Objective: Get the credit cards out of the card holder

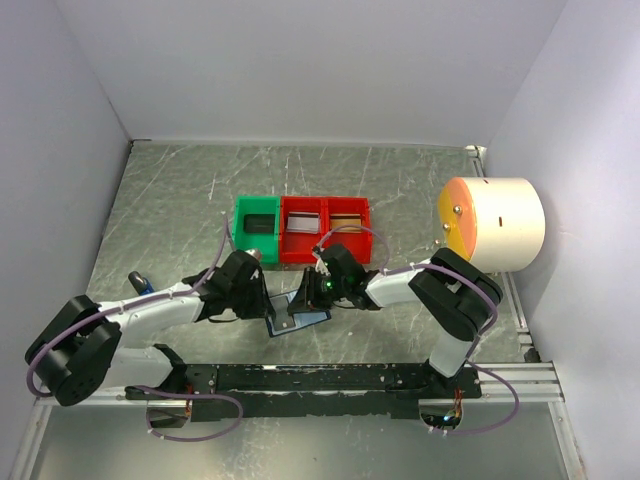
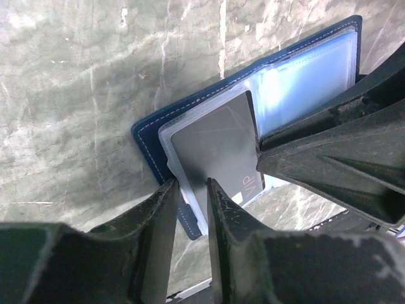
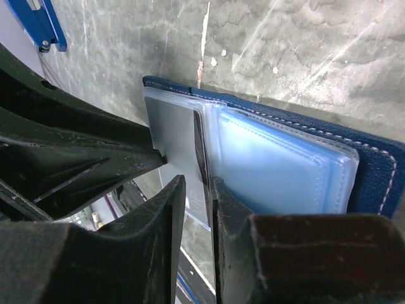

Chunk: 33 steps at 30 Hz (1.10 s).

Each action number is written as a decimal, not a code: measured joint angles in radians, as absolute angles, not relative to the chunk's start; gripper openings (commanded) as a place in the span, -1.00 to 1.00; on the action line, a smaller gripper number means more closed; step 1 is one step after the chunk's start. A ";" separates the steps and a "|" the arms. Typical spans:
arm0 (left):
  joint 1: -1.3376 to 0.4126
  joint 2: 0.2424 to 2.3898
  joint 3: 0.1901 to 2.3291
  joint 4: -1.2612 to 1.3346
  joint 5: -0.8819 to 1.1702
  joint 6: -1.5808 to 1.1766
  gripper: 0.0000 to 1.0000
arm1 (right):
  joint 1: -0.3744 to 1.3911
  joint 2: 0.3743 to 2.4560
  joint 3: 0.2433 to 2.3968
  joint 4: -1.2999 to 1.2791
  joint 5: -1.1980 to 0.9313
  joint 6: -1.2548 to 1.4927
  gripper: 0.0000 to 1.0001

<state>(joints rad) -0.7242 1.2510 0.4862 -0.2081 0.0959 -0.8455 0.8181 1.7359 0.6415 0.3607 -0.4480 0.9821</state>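
Note:
The card holder (image 1: pixel 300 320), navy with pale clear sleeves, lies open and tilted between my two grippers near the table's front. Its stitched cover (image 2: pixel 149 136) shows behind a dark grey credit card (image 2: pixel 215 145) marked with two linked circles, which lies at the left sleeve. My left gripper (image 2: pixel 190 190) is nearly shut on the sleeve's outer edge, at the holder's corner. My right gripper (image 3: pixel 197 183) is nearly shut on the card's inner edge (image 3: pixel 200 142), next to the blue sleeves (image 3: pixel 278 171). Its fingertips (image 2: pixel 258 154) are slightly apart at that edge. No other credit cards show in the holder.
A green bin (image 1: pixel 256 228) and two red bins (image 1: pixel 303 228) (image 1: pixel 347 225) stand in a row just behind the grippers. A big cream cylinder with an orange face (image 1: pixel 495 222) sits at the right. A small blue tag (image 3: pixel 38 25) lies to the left. A black rail (image 1: pixel 340 378) runs along the front.

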 measured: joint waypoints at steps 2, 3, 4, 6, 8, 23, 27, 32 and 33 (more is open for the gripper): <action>-0.724 1.267 0.496 -0.208 0.096 -0.845 -0.48 | 0.818 1.737 0.643 0.361 -0.450 0.982 -0.60; -0.724 1.274 0.499 -0.207 0.097 -0.845 -0.53 | 0.818 1.737 0.643 0.361 -0.451 0.982 -0.63; -0.724 1.280 0.503 -0.207 0.097 -0.845 -0.56 | 0.817 1.737 0.643 0.362 -0.454 0.983 -0.67; -0.724 1.283 0.506 -0.210 0.096 -0.844 -0.63 | 0.814 1.737 0.641 0.366 -0.457 0.988 -0.74; -0.724 1.283 0.508 -0.214 0.092 -0.842 -0.67 | 0.811 1.737 0.631 0.381 -0.460 0.998 -0.81; -0.728 1.279 0.508 -0.211 0.081 -0.838 -0.86 | 0.789 1.728 0.601 0.406 -0.477 1.028 -1.00; -0.731 1.277 0.508 -0.212 0.073 -0.837 -0.86 | 0.786 1.697 0.614 0.370 -0.452 1.003 -1.00; -0.732 1.275 0.508 -0.212 0.071 -0.834 -0.87 | 0.785 1.686 0.613 0.339 -0.432 0.988 -0.79; -0.732 1.275 0.508 -0.212 0.071 -0.834 -0.87 | 0.785 1.686 0.613 0.333 -0.430 0.986 -0.70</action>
<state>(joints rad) -0.7322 1.2755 0.5079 -0.2119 0.0708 -0.8345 0.7845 1.6863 0.6132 0.3332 -0.4297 0.9859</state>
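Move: The left fingers already straddle the left edge of the card holder's clear pocket; the dark credit card inside lies about 2 cm to their right and 2 cm ahead of them. From the right gripper, at the pocket's mouth, the same card lies some 3 cm left, level fore and aft, while the pale blue page sits about 4 cm right and 2 cm ahead. The red tray stands roughly 17 cm ahead of the right gripper and 6 cm right. Shut the left gripper from partly open until it pinches the clear pocket's left edge, and hold it there almost without moving. Meanwhile close the right fingers fully at the pocket's mouth, then draw that gripper about 1.5 cm right, away from the card, easing some 0.5 cm forward, its wrist tipping only a few degrees and coming back. ##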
